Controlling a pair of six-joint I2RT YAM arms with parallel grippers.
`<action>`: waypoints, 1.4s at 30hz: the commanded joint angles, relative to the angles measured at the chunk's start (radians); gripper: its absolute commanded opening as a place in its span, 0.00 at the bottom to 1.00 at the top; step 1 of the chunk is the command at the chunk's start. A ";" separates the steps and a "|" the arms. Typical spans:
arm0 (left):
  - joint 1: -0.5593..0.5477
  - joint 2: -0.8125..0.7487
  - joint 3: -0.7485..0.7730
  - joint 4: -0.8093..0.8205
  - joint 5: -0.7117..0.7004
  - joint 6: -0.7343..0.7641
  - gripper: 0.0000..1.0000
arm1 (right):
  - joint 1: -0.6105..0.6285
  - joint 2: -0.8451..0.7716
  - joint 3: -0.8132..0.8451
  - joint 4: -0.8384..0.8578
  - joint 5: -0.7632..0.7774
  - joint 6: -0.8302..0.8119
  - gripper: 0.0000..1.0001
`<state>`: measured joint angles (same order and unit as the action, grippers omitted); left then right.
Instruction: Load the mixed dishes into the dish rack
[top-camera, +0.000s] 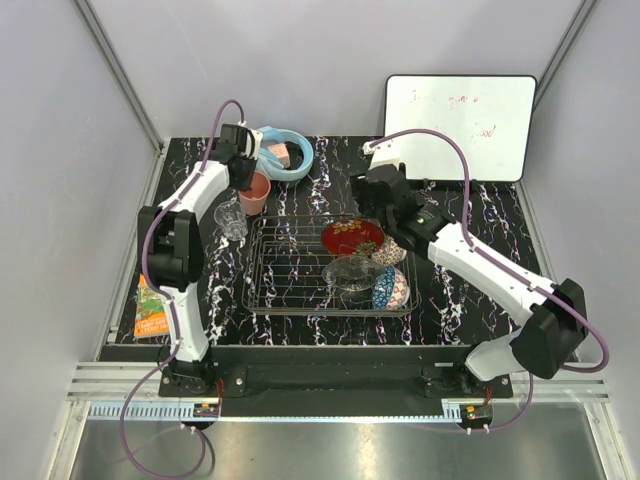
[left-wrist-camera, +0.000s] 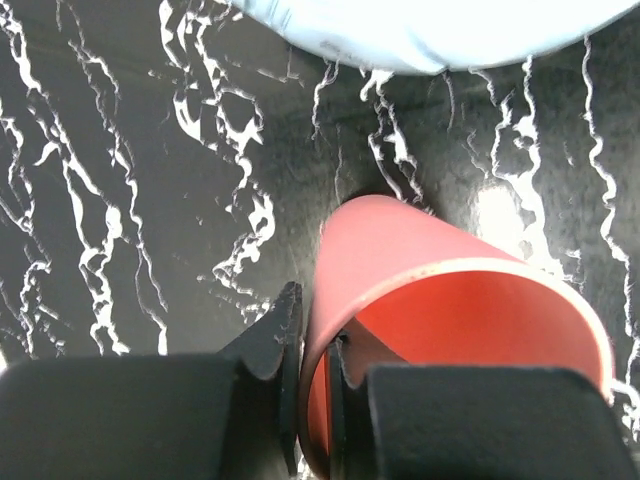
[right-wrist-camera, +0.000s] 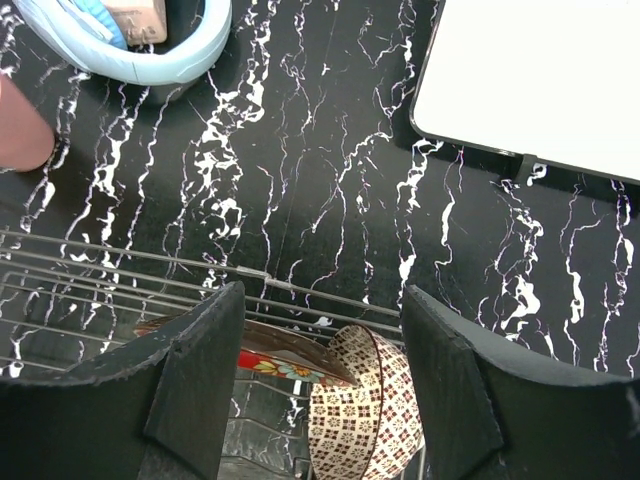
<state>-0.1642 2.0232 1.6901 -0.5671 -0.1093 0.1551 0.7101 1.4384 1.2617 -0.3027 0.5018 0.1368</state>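
My left gripper (top-camera: 246, 172) is shut on the wall of the salmon-pink cup (top-camera: 254, 193), one finger inside and one outside the rim (left-wrist-camera: 440, 300); the cup stands left of the dish rack's far corner. A small clear tumbler (top-camera: 231, 220) stands just left of the dish rack (top-camera: 275, 290). In the rack's right half lie the red dish (top-camera: 352, 237), the beige patterned bowl (top-camera: 388, 252), the clear glass bowl (top-camera: 350, 270) and the blue patterned bowl (top-camera: 391, 289). My right gripper (right-wrist-camera: 322, 300) hangs open above the beige bowl (right-wrist-camera: 375, 420) and red dish (right-wrist-camera: 280, 355), holding nothing.
Light blue headphones (top-camera: 287, 152) lie at the back, close behind the cup. A white whiteboard (top-camera: 460, 112) leans at the back right. An orange book (top-camera: 151, 310) lies at the table's left edge. The rack's left half holds no dishes.
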 joint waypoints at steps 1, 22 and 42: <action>0.006 -0.185 0.003 -0.046 0.034 0.000 0.00 | -0.008 -0.052 -0.004 0.039 -0.029 0.041 0.72; 0.127 -0.991 -0.429 0.435 1.318 -0.856 0.00 | -0.101 -0.210 -0.525 1.318 -0.874 1.162 1.00; 0.140 -0.916 -0.618 0.685 1.373 -0.984 0.00 | -0.100 0.040 -0.492 1.860 -0.979 1.492 1.00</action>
<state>-0.0284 1.1130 1.0267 0.2012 1.2636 -0.9379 0.6121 1.4746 0.6994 1.2697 -0.4229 1.5940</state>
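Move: My left hand already pinches the pink cup's rim. My open right gripper, which the cup is taken to, is about 13 cm back, 29 cm to the right and 14 cm higher. The headphones lie 13 cm ahead and 10 cm right; the clear glass 6 cm back and 2 cm left; the rack's middle 19 cm back and 22 cm right. From my right hand the cup is 13 cm ahead, 27 cm left and 18 cm below. I keep the cup pinched and sweep it up and back, each by some 27 cm, and to the right over the rack, rolling my left wrist until its fingers point right and the cup's base faces my right hand. Meanwhile my right hand rises, draws back and goes left, about 10 cm each way, opens wide and turns its fingers left towards the base. ##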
